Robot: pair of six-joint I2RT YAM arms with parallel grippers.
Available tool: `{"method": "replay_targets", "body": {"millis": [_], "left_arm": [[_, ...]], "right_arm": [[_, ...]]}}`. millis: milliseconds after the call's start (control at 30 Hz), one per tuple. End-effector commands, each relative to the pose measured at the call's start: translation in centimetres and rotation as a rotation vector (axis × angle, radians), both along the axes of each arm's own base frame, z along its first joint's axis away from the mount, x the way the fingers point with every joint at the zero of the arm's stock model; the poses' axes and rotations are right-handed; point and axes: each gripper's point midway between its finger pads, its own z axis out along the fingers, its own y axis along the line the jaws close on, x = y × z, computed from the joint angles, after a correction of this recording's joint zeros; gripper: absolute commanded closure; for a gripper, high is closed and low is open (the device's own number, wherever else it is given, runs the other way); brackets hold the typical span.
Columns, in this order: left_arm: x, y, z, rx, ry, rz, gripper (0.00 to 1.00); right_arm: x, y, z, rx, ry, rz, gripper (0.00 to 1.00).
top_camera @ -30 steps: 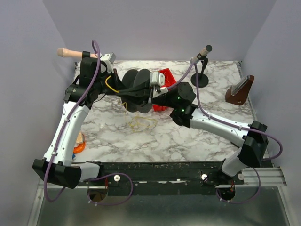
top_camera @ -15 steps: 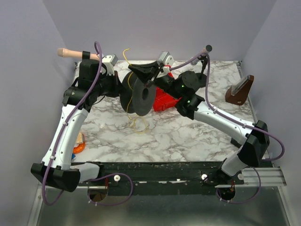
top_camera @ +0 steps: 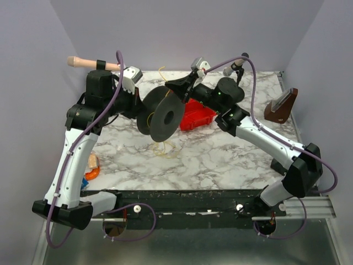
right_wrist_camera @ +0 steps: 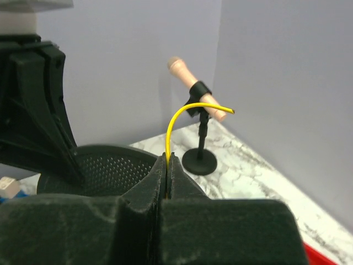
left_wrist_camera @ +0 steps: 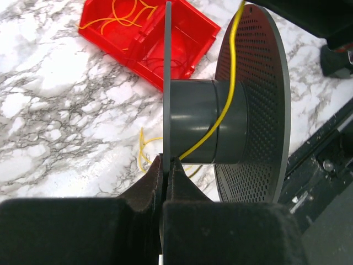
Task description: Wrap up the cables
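Note:
A black spool (top_camera: 162,113) hangs in the air above the marble table. My left gripper (top_camera: 140,105) is shut on its thin solid flange (left_wrist_camera: 167,83), the jaws (left_wrist_camera: 167,160) pinching the disc's edge. A yellow cable (left_wrist_camera: 223,113) crosses the grey hub (left_wrist_camera: 201,121) beside the perforated flange (left_wrist_camera: 253,99). My right gripper (top_camera: 172,84) sits just above and behind the spool, shut on that cable (right_wrist_camera: 176,118), whose free end curls up past the fingertips (right_wrist_camera: 167,160). The cable's slack lies in loops on the table (top_camera: 164,148) below the spool. More cables (left_wrist_camera: 118,14) lie in the red bin (top_camera: 199,115).
A small microphone stand (top_camera: 237,83) stands at the back right, and a brown wedge-shaped object (top_camera: 281,106) near the right edge. A wooden-tipped rod (top_camera: 83,62) sticks out at the back left. An orange item (top_camera: 92,168) lies by the left arm.
The spool has turned so its flange faces the top camera more. My right gripper carried the cable back and to the right, and a little lower. The loose loops on the table have shrunk.

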Motion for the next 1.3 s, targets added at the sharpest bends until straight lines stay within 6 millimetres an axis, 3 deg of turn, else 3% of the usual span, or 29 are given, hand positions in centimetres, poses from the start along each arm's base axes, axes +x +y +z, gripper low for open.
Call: {"method": "replay_targets", "body": {"millis": [0,233,433,700,900,1067,1267], "left_arm": [[-2.5,-1.5,1.9,-0.026,-0.062,-0.168,1.0],[-2.9,-1.3,1.5,-0.015,-0.048,-0.163,1.0],[-2.6,-1.1,1.4,-0.016,-0.028,-0.122,1.0],[-1.7,-0.8,1.9,-0.016,-0.02,-0.076,1.0],[-1.3,-0.3,1.4,0.014,-0.022,-0.054,1.0],[-1.1,-0.3,2.1,0.019,-0.037,-0.051,1.0],[-1.4,0.4,2.7,0.12,-0.131,-0.126,1.0]], "right_arm": [[-0.8,-1.2,-2.1,-0.011,0.145,0.068,0.97],[0.4,-2.2,-4.6,-0.033,0.239,0.064,0.87],[0.4,-2.5,-8.3,-0.074,0.341,0.073,0.61],[1.3,-4.1,-10.8,-0.088,0.399,0.02,0.58],[0.9,-5.8,-13.6,-0.143,0.417,-0.001,0.47],[-0.1,-7.2,-14.3,-0.189,0.36,-0.005,0.35],[-0.3,-9.5,-13.4,-0.233,0.231,-0.04,0.28]]}}
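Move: The right hand still pinches the cable just above the spool, whose middle lies about 12 cm below it, 4 cm back and 3 cm to its left. The red box lies some 20 cm ahead, 12 cm to the right and 38 cm lower. The left hand already grips the spool's left flange by the rim; the spool's middle is about 8 cm to its right, 2 cm ahead and 4 cm lower. Downward and then increasingly to its right, the right hand lets go of the cable and sinks about 15 cm from above the spool to beside its right flange, fingers spreading well open as the wrist tips some 20 degrees downward. The left hand keeps its pinch on the left flange, easing back about 2 cm. ##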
